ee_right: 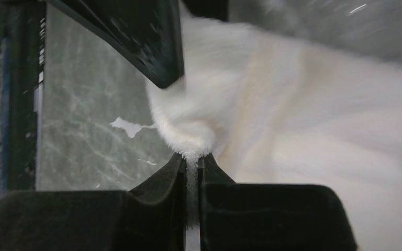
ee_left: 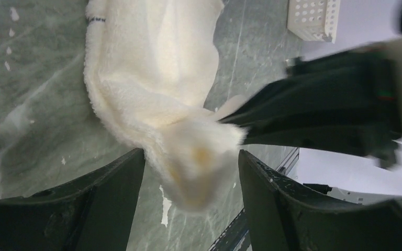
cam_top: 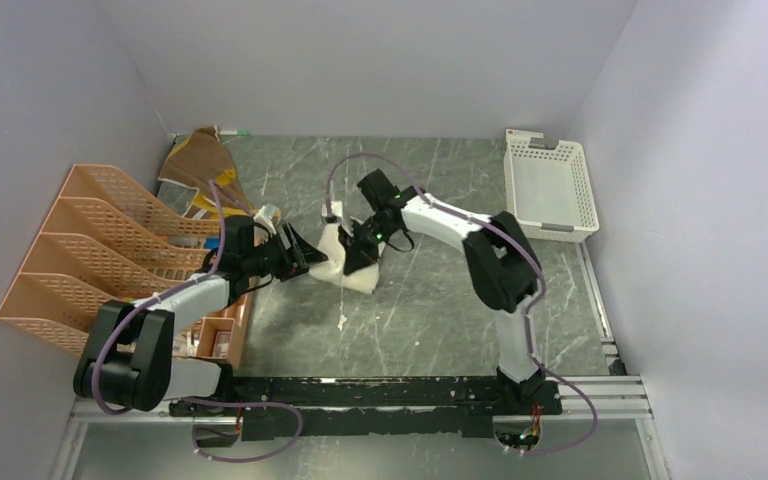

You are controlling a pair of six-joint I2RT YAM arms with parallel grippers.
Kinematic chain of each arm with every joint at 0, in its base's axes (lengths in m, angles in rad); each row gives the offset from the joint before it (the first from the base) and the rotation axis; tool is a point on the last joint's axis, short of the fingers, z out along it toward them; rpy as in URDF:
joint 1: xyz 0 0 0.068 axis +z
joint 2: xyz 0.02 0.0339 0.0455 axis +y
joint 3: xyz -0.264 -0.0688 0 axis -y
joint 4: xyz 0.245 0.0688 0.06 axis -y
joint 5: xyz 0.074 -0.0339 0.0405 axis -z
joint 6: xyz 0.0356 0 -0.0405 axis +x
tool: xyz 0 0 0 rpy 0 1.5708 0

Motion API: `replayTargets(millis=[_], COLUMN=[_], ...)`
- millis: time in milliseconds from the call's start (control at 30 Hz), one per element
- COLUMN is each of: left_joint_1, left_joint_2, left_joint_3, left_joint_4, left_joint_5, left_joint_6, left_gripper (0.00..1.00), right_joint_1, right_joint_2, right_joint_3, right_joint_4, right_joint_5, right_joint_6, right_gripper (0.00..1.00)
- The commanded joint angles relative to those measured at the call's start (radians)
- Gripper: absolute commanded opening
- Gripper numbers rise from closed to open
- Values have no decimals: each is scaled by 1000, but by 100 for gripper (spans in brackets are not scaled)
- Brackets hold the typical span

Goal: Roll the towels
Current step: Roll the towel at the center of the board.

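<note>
The cream-white towel (cam_top: 345,262) lies bunched in the middle of the table, one end lifted off it. My right gripper (cam_top: 362,243) is shut on a corner of that towel (ee_right: 293,115), and the fabric shows pinched between its fingertips (ee_right: 178,167). My left gripper (ee_left: 191,163) stands open just left of it. The towel's fluffy tip (ee_left: 199,162) hangs between its wide-apart fingers (ee_left: 112,193) without being squeezed. The right arm's dark fingers (ee_left: 319,115) reach in from the right in the left wrist view. The brown towel (cam_top: 200,155) lies crumpled at the back left.
An orange mesh file rack (cam_top: 90,250) stands along the left wall beside my left arm. A white slotted basket (cam_top: 550,185) sits at the back right. A small box with items (cam_top: 218,335) lies near the left arm's base. White scuffs mark the marbled tabletop (cam_top: 440,300).
</note>
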Motion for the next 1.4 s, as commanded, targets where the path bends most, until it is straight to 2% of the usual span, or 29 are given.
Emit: replayTargets(millis=[0,200,433,600,733,933,1067,1167,1367], left_joint_1=[6,66,74,21,-65,-73,-74,-73,-74], left_joint_2=[-4,-93,-168,-210,-204,-204,-164,-122,61], left_joint_3=[-29,-15,-12,-138,-196,-245,-238,-242,-203], left_joint_4=[-19,-165,-236,-148,-141,-127,-65,39,143], left_joint_5=[-19,-148,-65,-1,-74,-107,-133,-124,-73], left_joint_6=[45,76,139,110,99,102,79,34,6], left_gripper=[76,77,77,77,77,79,80,81,80], right_joint_1=[-2,-17,-18,-18,-20,-27,-28,-27,-27], right_joint_2=[150,164,242,326,352,346,326,304,307], right_joint_3=[35,2,54,164,183,169,145,105,99], right_joint_4=[-295,-318,-288,-319,-301,-300,-271,-208,-197], right_joint_5=[-251,-289,-292,-265,-250,-247,-235,-207,-212], right_joint_6=[-119,-136,-64,-6,34,31,45,88,94], right_gripper=[0,0,0,0,0,0,0,0,0])
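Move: The right gripper has the lifted near edge of the white towel pinched shut. The towel's middle lies about 5 cm ahead of that hand and 8 cm below. From the open left gripper the towel's middle is roughly 3 cm ahead, 7 cm to the right and 8 cm below. A small white mark on the board sits some 10 cm back of the right hand and 1 cm left; a brown cloth lies about 20 cm ahead and 23 cm left of the left hand. Keep the towel edge pinched in the right gripper and bring it down about 6 cm and back about 7, then ease a little forward and hold, swinging its fingers some 30 degrees towards the base. Shift the wide-open left gripper some 4 cm left, then carry it back and down beside the rolled edge and creep forward about 3 cm, the roll's left end between its fingers. ##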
